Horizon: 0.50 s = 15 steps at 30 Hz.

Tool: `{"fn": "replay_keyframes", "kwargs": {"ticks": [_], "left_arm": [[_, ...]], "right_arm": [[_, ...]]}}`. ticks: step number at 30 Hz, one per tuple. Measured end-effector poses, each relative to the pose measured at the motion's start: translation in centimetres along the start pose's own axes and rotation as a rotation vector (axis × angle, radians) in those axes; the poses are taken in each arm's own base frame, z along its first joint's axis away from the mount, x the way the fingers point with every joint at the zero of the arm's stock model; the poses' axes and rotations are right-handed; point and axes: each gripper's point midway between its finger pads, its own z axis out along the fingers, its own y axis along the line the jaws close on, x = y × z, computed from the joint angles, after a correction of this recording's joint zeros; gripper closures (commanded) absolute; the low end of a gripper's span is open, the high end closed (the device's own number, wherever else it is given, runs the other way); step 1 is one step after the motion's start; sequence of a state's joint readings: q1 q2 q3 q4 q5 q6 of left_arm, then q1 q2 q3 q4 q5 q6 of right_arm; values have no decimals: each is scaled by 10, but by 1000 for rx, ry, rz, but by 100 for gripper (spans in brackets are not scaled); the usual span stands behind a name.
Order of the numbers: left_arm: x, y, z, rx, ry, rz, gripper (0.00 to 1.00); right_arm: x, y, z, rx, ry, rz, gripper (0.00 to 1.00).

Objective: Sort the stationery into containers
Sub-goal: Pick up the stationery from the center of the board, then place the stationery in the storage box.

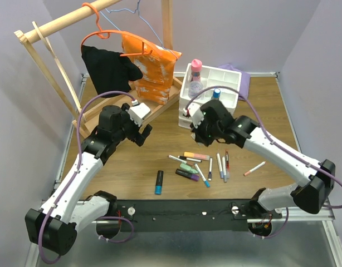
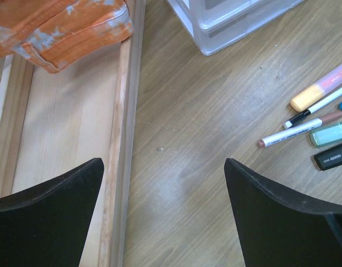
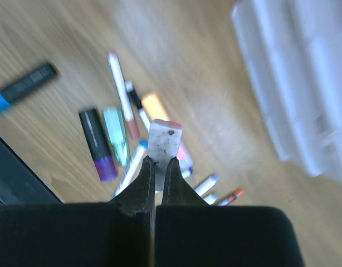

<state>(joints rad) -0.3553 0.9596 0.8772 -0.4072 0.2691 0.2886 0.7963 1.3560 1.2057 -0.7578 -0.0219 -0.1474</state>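
Observation:
My right gripper is shut on a small white eraser-like block with a pink edge, held up above the stationery spread on the table. Below it lie a black-and-purple highlighter, a mint highlighter and several thin white pens. The top view puts this gripper just in front of the white drawer organiser, whose top tray holds a pink-capped bottle and a blue-capped one. My left gripper hangs open over bare wood, with nothing between its fingers.
A wooden clothes rack base lies just left of my left gripper, with an orange bag and a black cloth hanging above it. A black-and-blue marker lies apart near the front. An orange-tipped pen lies to the right.

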Motion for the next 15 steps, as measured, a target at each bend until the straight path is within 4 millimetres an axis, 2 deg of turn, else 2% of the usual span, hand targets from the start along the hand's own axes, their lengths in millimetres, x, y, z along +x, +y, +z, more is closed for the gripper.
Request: {"fn": "replay_keyframes", "kwargs": {"ticks": [2, 5, 6, 8, 12, 15], "left_arm": [[-4, 1, 1, 0, -5, 1, 2], [-8, 4, 5, 2, -1, 0, 2], [-9, 5, 6, 2, 0, 0, 2], [-13, 7, 10, 6, 4, -2, 2], [-18, 10, 17, 10, 4, -5, 3], [-24, 12, 19, 11, -3, -6, 3]], "right_arm": [[-33, -8, -18, 5, -93, -13, 100], [-78, -36, -51, 52, -256, 9, 100], [-86, -43, -61, 71, -290, 10, 99], [-108, -62, -92, 132, -390, 10, 100], [-133, -82, -128, 244, -506, -11, 100], [-130, -109, -136, 349, -510, 5, 100]]}}
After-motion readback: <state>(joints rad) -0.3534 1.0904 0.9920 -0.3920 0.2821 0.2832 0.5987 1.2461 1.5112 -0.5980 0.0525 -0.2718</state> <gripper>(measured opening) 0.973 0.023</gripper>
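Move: Beyond the right hand, which already holds the small white eraser, the top tray of the white drawer organizer has its middle about 21 cm ahead, 5 cm right and 3 cm higher. In it the blue-capped jar stands some 18 cm ahead and 7 cm right of the hand, the clear cup 20 cm straight ahead; the orange-pink highlighter lies about 16 cm straight below. From the left hand the tray is 17 cm ahead, 22 cm right, slightly lower. Lifting the pinched eraser fast, the right hand climbs about 20 cm away from the markers while reaching some 9 cm forward towards the tray and, after a slight drift left, swinging right. The wrist tips some 30 degrees so the fingers point more outward; they stay shut on the eraser. The empty left hand, still wide open, edges about 3 cm forward, slightly up and right. ##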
